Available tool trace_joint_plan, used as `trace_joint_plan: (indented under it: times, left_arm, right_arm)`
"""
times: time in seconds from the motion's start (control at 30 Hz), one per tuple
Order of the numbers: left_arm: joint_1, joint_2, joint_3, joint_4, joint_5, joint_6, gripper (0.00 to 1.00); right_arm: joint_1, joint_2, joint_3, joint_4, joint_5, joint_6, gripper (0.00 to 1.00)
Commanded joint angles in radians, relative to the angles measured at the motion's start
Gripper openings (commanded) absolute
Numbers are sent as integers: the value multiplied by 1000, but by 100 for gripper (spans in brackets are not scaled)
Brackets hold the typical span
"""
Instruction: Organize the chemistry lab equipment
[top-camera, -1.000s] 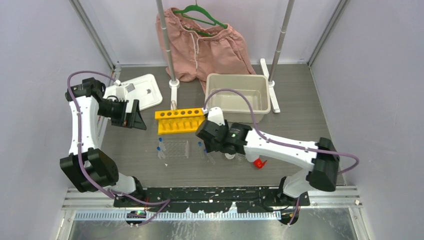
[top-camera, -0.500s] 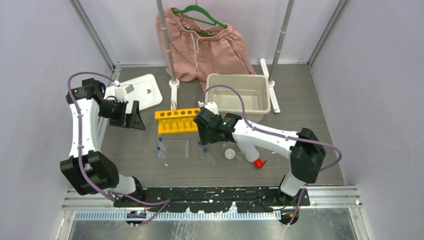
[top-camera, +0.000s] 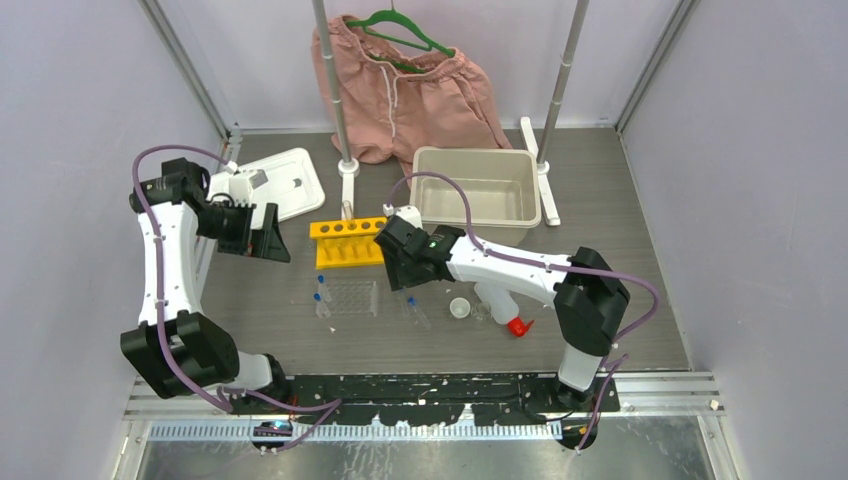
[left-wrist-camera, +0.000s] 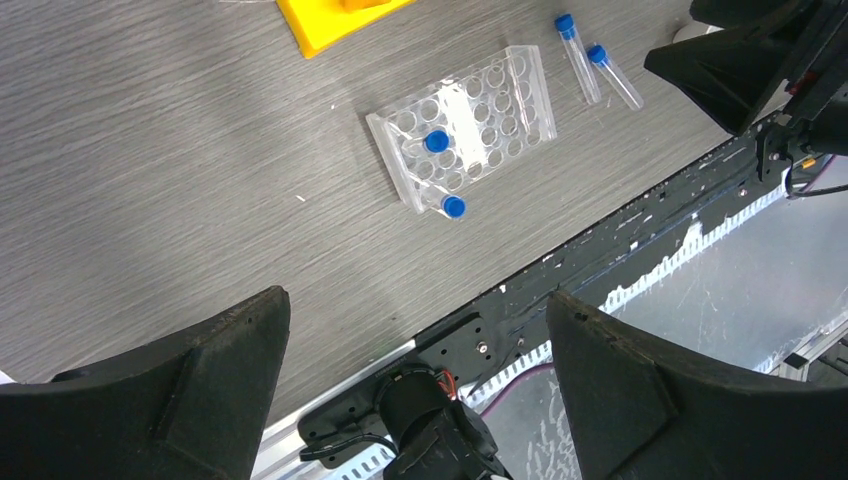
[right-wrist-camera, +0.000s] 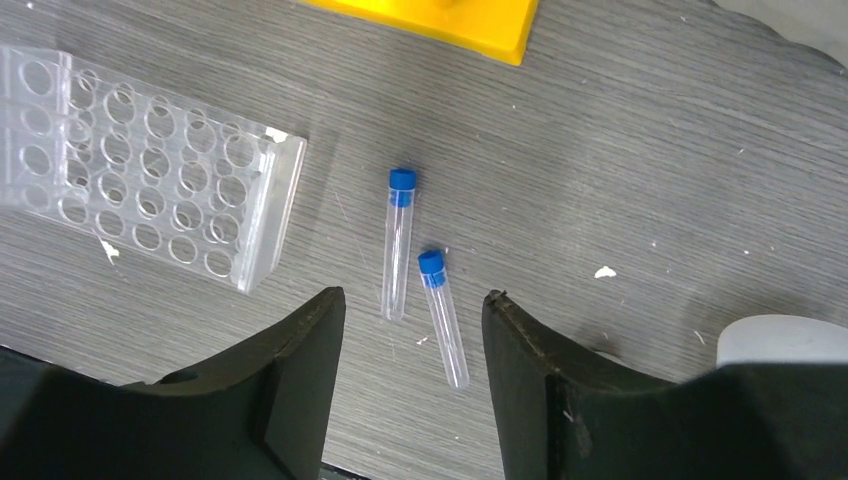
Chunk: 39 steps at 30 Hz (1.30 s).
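My right gripper hangs open above the table, nothing between its fingers. Just ahead of it lie two small clear blue-capped tubes, side by side. The clear plastic grid rack sits to their left and the yellow holed tube rack just behind. In the left wrist view one blue-capped tube stands in the grid rack and another stands in it near its edge. My left gripper is wide open, raised at the far left. The white red-capped squeeze bottle lies right of a small clear beaker.
A beige bin stands behind my right arm, and a white lid lies at the back left. Pink shorts hang on a green hanger between two poles at the back. The black base rail runs along the near edge.
My right arm has swung back and left, off the beaker and bottle, toward the yellow rack; its jaws have narrowed slightly. The left arm has hardly moved.
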<state>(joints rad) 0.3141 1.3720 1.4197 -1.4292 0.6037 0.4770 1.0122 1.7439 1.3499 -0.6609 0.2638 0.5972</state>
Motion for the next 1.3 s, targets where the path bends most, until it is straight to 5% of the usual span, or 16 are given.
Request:
trace_joint_plan:
  times: [0.0,1.1,1.27]
  left_arm:
    - [0,-39,41,-11,59,0,100]
    - [1,-74,73,-58,89,20,100]
    - [1,-76,81,-59,96,19,100]
  right_arm:
    - [1,-15,2,68,13,38,57]
    - [-14,226,14,194,-16,38,32]
    - [-15,210,18,200,-22,47,17]
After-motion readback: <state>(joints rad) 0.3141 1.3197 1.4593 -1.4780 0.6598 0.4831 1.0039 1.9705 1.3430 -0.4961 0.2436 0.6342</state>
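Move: The left of two loose blue-capped tubes, its cap pointing forward, lies about 2 cm to the right hand's left and 1 cm back, some 9 cm below. The other tube is about 3 cm back and 2 cm right of the hand; the clear well plate 14 cm left and 1 cm ahead; the yellow rack 12 cm ahead and 10 cm left; the white cup 10 cm right and 1 cm back. From the left hand, the left tube is about 25 cm right, 2 cm back and 20 cm below. The right hand first eases a centimetre or so left and slightly forward, nearly level, to line up over the capped end of the left tube, then sinks about 8 cm, still drifting a little left, and stops with a fingertip on either side just below the blue cap. Its fingers narrow steadily all the way from a bit over half open to about a quarter, closing onto the tube at the end, while the empty left hand, wide open, lifts some 2.5 cm clear of the table work. ##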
